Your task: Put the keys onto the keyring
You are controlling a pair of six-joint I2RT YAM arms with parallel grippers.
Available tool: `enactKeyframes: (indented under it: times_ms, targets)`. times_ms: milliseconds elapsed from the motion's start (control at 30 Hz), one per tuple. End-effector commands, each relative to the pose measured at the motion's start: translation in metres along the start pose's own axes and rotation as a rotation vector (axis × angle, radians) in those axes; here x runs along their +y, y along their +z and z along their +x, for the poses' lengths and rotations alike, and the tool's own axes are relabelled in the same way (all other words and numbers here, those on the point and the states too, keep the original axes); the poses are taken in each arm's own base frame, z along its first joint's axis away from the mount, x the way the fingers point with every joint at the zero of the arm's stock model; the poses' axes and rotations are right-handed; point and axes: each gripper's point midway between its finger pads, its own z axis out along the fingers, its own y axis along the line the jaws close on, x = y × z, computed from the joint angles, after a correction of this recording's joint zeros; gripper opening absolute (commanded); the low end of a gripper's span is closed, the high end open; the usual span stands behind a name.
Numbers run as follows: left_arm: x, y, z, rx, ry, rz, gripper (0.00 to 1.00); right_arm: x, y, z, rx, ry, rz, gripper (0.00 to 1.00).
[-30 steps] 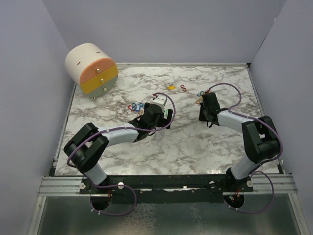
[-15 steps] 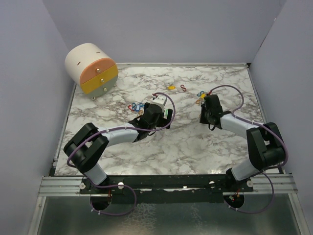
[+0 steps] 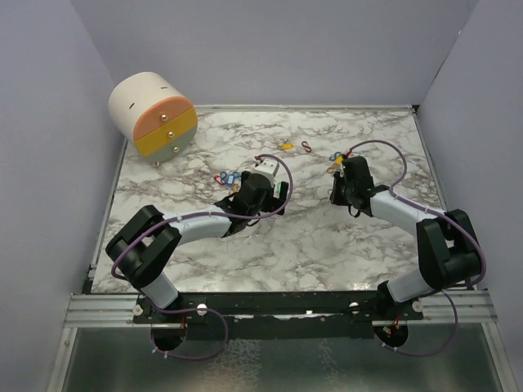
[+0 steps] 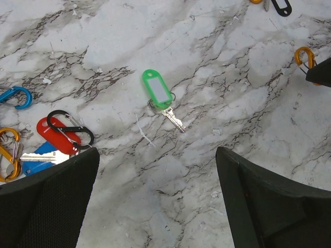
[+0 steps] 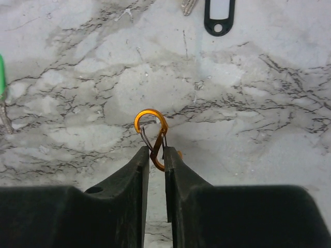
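Note:
A green-tagged key (image 4: pixel 158 92) lies on the marble ahead of my left gripper (image 4: pixel 155 206), which is open and empty above the table. A red tag and a blue tag (image 4: pixel 54 137) lie to its left, with a black clip and an orange one by them. My right gripper (image 5: pixel 154 155) has its jaws a narrow gap apart. An orange S-shaped clip (image 5: pixel 152 132) is held between the tips, above the table. The black tag (image 5: pixel 220 18) is beyond it. In the top view the right gripper (image 3: pixel 341 189) sits near another orange clip (image 3: pixel 333 170).
A round cream drawer unit (image 3: pixel 154 114) stands at the back left. A yellow tag (image 3: pixel 285 146) and a red S-clip (image 3: pixel 306 147) lie mid-back. A blue clip (image 4: pixel 15 97) lies at the far left of the left wrist view. Grey walls enclose the table.
My right gripper's jaws have parted from shut to a narrow gap, and the arm has drawn back slightly toward me. The left arm has not moved.

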Motion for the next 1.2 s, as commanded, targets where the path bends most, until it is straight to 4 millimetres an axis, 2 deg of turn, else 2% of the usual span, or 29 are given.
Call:
enactKeyframes:
  times_ms: [0,67,233,400,533,767,867,1167]
  targets:
    - [-0.005,-0.005,-0.01,-0.03,-0.016,0.031,0.96,0.016,0.0,0.004,0.026,-0.038,-0.063,0.08]
    - [-0.005,-0.005,-0.011,-0.033,-0.017,0.033,0.96,0.019,0.004,0.008,0.039,-0.054,-0.071,0.01]
    - [-0.01,-0.005,-0.012,-0.037,-0.013,0.058,0.96,0.041,0.008,0.014,0.048,-0.143,-0.123,0.01]
    - [-0.026,-0.006,-0.015,-0.036,-0.029,0.159,0.94,0.068,0.009,0.016,0.03,-0.218,-0.199,0.01]
    - [-0.037,-0.01,-0.016,-0.031,-0.057,0.257,0.84,0.091,-0.004,0.007,-0.037,-0.224,-0.325,0.01]
    - [-0.04,-0.013,-0.019,-0.046,-0.133,0.356,0.7,0.114,-0.033,-0.009,-0.136,-0.222,-0.471,0.01]
    - [-0.047,-0.015,-0.021,-0.054,-0.154,0.406,0.67,0.12,-0.038,-0.01,-0.14,-0.226,-0.509,0.01]
    - [-0.067,-0.016,-0.024,-0.07,-0.189,0.532,0.48,0.126,-0.045,-0.008,-0.151,-0.229,-0.558,0.01]
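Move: The orange carabiner is at my right fingertips, between pads still slightly apart, about 1 cm ahead. The open left gripper waits some 19 cm to my right hand's left, 3 cm farther out and 5 cm higher; the black tag lies roughly 9 cm ahead and 2 cm right of my right hand. From my left hand the carabiner is about 19 cm right, 3 cm back, 5 cm below; the green key tag is 3 cm right, 2 cm ahead, 9 cm below. I shut my right fingers fully on the orange carabiner and carry it about 11 cm left towards my left gripper, dipping first, then rising to finish some 4 cm higher, while turning counter-clockwise. My left hand comes to meet it, going right and up and slightly back, rolling its left side down, turning clockwise and narrowing its wide-open fingers to about half, still touching nothing. ##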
